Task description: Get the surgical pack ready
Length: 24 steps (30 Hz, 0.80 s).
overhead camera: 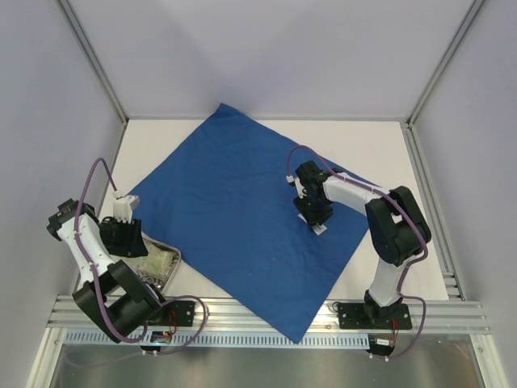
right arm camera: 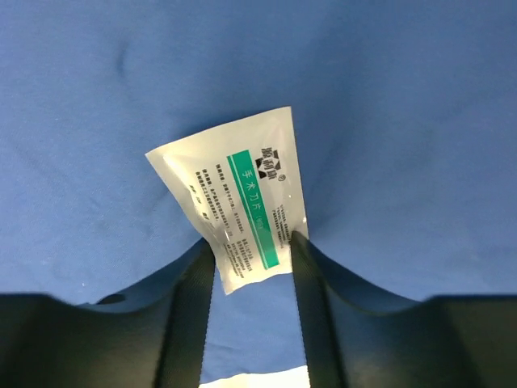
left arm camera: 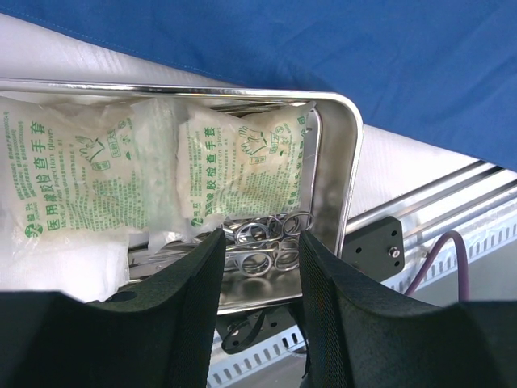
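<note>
The surgical pack, a royal-blue drape, lies spread flat as a diamond on the white table; it also shows in the left wrist view and fills the right wrist view. A small white foil packet with a green stripe lies on the drape near its right corner. My right gripper points down at it, jaws pressed against both of its long edges. My left gripper hangs open and empty over the steel tray at the near left.
The tray holds two green-printed glove packets and steel scissor handles. Its right end lies close to the drape's left edge. The aluminium rail runs along the near edge, and frame posts stand at the back corners.
</note>
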Each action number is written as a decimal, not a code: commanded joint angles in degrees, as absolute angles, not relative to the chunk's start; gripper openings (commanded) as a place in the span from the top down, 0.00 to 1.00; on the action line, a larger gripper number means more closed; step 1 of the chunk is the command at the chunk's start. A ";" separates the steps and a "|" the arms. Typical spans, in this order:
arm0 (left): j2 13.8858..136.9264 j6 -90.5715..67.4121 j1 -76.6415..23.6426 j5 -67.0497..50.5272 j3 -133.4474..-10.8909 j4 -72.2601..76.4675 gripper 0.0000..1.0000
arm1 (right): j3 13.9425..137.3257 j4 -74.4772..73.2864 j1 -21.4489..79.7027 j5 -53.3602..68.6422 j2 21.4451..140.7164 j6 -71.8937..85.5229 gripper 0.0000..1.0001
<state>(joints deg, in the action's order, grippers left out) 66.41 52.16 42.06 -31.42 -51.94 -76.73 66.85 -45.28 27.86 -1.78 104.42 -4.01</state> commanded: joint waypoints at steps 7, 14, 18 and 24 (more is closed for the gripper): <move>64.43 53.96 41.92 -32.43 -52.74 -80.16 0.50 | 66.53 -39.99 27.86 1.93 105.12 -4.31 0.78; 64.42 53.61 41.92 -32.78 -52.82 -80.33 0.50 | 67.50 -40.25 28.12 0.80 102.92 -2.91 1.00; 63.90 53.35 41.92 -32.61 -53.09 -80.51 0.50 | 67.06 -39.64 29.70 -4.47 100.03 -1.32 1.00; 63.81 50.63 41.84 -31.99 -53.26 -79.01 0.50 | 61.71 -30.95 31.11 -5.37 90.71 3.51 0.99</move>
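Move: The blade packet lies on the cloth between my right fingertips, its middle about 1 cm ahead and 1 cm left of my right hand and about 1 cm below. The steel tray that holds the glove bags stands far off, some 45 cm to this hand's left and 11 cm nearer my base, at about the same height. From my idle left hand the packet is roughly 12 cm ahead, 46 cm right and 10 cm below. I close my right fingers from half open until they are shut on the blade packet, squeezing it across its width near its back-right end. As they close I creep about 1 cm left close to the cloth, then rise some 3 cm, drifting farther left and slightly forward, while the fingertips tip forward about 10 degrees. ##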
